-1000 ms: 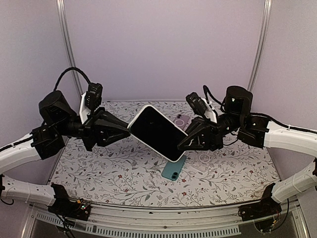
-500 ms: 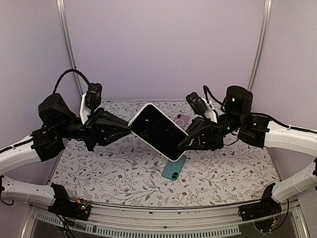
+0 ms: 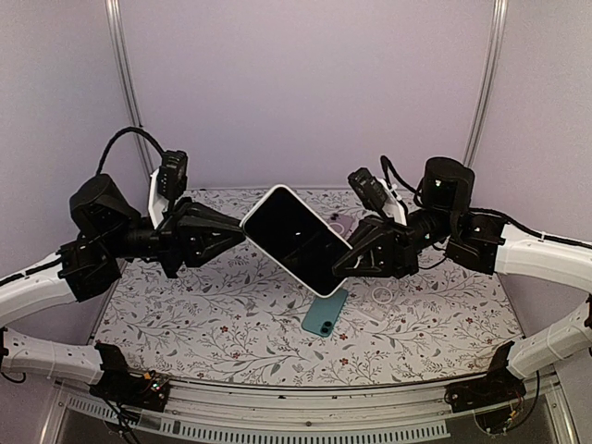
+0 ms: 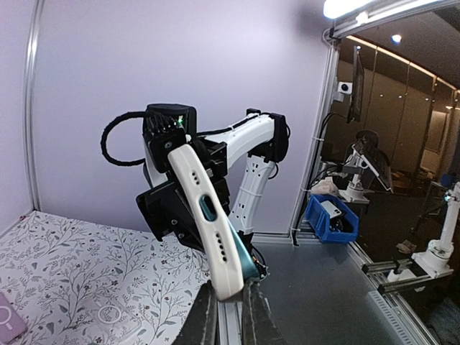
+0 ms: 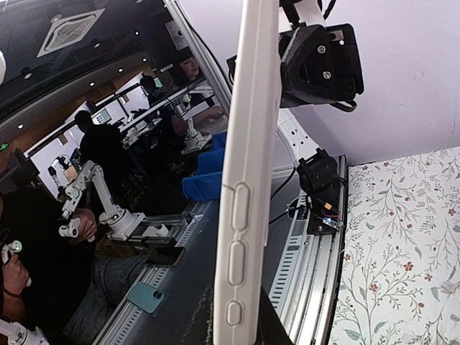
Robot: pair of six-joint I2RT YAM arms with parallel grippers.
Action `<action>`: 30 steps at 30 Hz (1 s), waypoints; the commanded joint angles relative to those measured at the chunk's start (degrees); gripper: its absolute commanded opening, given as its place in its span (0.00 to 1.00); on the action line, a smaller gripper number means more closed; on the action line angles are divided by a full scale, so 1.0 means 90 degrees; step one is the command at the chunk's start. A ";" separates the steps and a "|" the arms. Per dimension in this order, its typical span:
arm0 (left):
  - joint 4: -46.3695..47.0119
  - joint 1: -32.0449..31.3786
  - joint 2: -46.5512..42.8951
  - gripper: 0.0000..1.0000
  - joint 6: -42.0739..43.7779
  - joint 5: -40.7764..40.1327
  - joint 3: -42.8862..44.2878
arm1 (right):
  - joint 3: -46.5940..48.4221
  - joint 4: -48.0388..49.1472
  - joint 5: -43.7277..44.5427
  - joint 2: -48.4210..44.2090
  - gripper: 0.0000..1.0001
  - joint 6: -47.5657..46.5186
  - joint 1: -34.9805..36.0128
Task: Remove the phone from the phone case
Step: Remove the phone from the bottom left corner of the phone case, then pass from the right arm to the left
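A phone (image 3: 298,244) with a dark screen sits inside a white phone case (image 3: 265,201), held tilted in the air over the middle of the table. My left gripper (image 3: 242,235) is shut on the case's upper left end. My right gripper (image 3: 339,271) is shut on its lower right end. In the left wrist view the case (image 4: 205,208) shows edge-on, its port end pinched at my gripper (image 4: 228,302). The right wrist view has the case's button side (image 5: 248,180) rising from my gripper (image 5: 233,325).
A teal phone-like slab (image 3: 324,314) lies on the floral table (image 3: 185,314) under the held phone. A purplish clear case (image 3: 339,227) lies behind, and another clear one (image 3: 379,296) to the right. A metal rail (image 3: 305,407) runs along the front edge.
Both grippers have kept their hold while the cased phone has lifted slightly and shifted a little to the right. The right gripper has risen with it.
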 commanded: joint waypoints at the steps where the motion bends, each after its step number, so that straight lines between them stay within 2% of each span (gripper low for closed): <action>1: -0.1478 0.0066 0.0588 0.00 0.0113 -0.1446 -0.0455 | 0.0608 0.1126 -0.0788 -0.0227 0.00 -0.0215 0.0665; 6: -0.1575 0.0071 0.0566 0.01 0.0113 -0.1689 -0.0491 | 0.0600 0.1226 -0.0915 -0.0256 0.00 -0.0199 0.0671; 11: -0.1562 0.0081 0.0382 0.40 0.0113 -0.1842 -0.0481 | 0.0554 0.0872 0.0072 -0.0321 0.00 -0.0311 0.0671; 16: -0.1465 0.0081 0.0044 0.63 0.0069 -0.1837 -0.0499 | 0.0567 0.0605 0.1349 -0.0094 0.00 -0.0323 0.0662; 22: -0.1296 0.0081 -0.0651 0.71 -0.0118 -0.1656 -0.0643 | 0.0501 0.0557 0.2274 0.0033 0.00 -0.0219 0.0662; 30: -0.1366 0.0081 -0.1396 0.73 -0.0274 -0.1113 -0.0842 | 0.0703 0.0411 0.3331 0.0163 0.00 0.0063 0.0515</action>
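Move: The cased phone hangs between the grippers. Its middle is about 7 cm right of the left gripper, 1 cm back and 1 cm above; the left fingers already pinch its lower left corner. From the right gripper, still holding the opposite end, that middle is some 6 cm left, 2 cm ahead and 2 cm up. On the table about 35 cm below the right gripper, the teal phone lies roughly 12 cm ahead and 1 cm right, the clear case 15 cm ahead and 16 cm right. Open the left gripper wide and let go of the case's lower left corner while bringing it about 3 cm forward and 3 cm down, then draw it some 3 cm left, away from the phone, turning slightly counter-clockwise. With the right gripper keep hold of the phone and swing it about 5 cm forward and left, yawing clockwise nearly 20 degrees. ##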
